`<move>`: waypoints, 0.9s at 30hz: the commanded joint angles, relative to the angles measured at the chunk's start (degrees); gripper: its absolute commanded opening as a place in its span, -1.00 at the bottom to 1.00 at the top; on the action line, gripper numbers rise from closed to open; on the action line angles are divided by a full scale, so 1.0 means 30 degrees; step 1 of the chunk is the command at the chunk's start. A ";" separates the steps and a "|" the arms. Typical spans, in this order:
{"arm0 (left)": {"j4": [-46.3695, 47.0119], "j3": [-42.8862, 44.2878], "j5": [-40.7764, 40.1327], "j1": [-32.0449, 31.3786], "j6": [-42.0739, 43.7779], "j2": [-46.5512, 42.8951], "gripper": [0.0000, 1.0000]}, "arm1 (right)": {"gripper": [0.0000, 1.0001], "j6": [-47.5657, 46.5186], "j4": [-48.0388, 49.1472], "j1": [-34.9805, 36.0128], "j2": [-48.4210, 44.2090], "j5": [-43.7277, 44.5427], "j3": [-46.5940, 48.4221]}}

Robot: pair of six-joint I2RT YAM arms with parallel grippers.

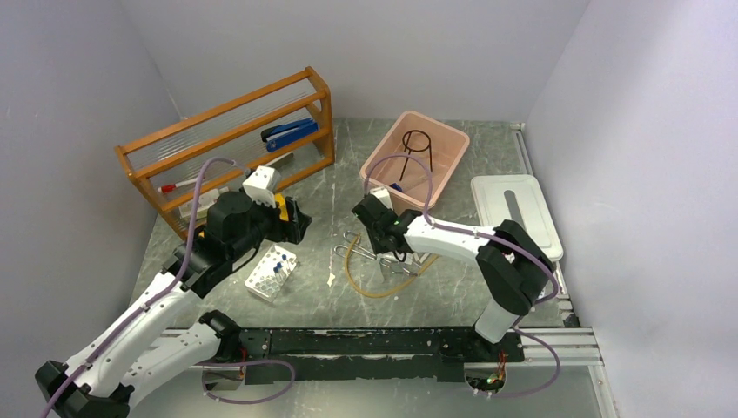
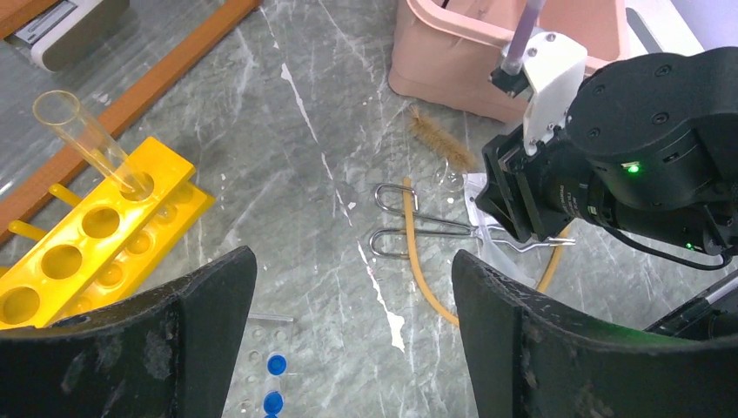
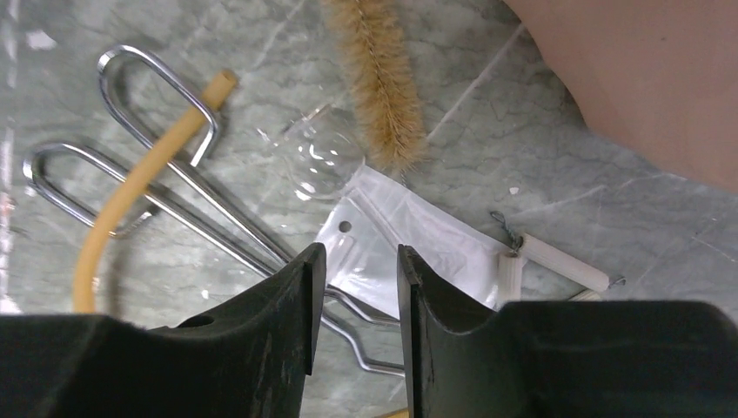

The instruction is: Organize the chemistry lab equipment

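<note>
Metal tongs lie on the marble table with an amber rubber tube draped across their loops. My right gripper hovers low over the tongs' thin end and a clear plastic bag. Its jaws stand a narrow gap apart, holding nothing. In the top view that gripper sits just in front of the pink bin, which holds the black wire tripod. My left gripper is wide open and empty above bare table, by a white rack of blue-capped vials.
A bristle brush, a clear glass dish and white triangle tubes lie near the bin. A yellow rack holds a glass test tube. The orange shelf stands back left, a white lidded box at right.
</note>
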 commanded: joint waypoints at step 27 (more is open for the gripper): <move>0.0003 0.0068 -0.0277 0.0082 0.0505 0.1275 0.73 | -0.95 -0.9049 -0.1131 -0.1167 0.0801 -0.2891 0.2013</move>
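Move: The glass thistle funnel's stem lies just under the right gripper, about 2 cm down, 1 cm ahead and 1 cm to the right, with its bulb some 4 cm ahead and 1 cm left. Beneath is the plastic bag, centred about 3 cm right; the metal tongs lie roughly 2 cm back and 2 cm left, the bottle brush about 7 cm straight ahead. From the left gripper the stem is about 5 cm ahead, 19 cm right and 21 cm below. Swing the right gripper about 2 cm to the right while sinking some 2.5 cm onto the thistle funnel's stem, turning the wrist roughly 20 degrees counter-clockwise to line up with it. Ease about 1 cm back left and close the part-open fingers, pinching the stem behind the bulb. Lower the open, empty left gripper about 2 cm. ##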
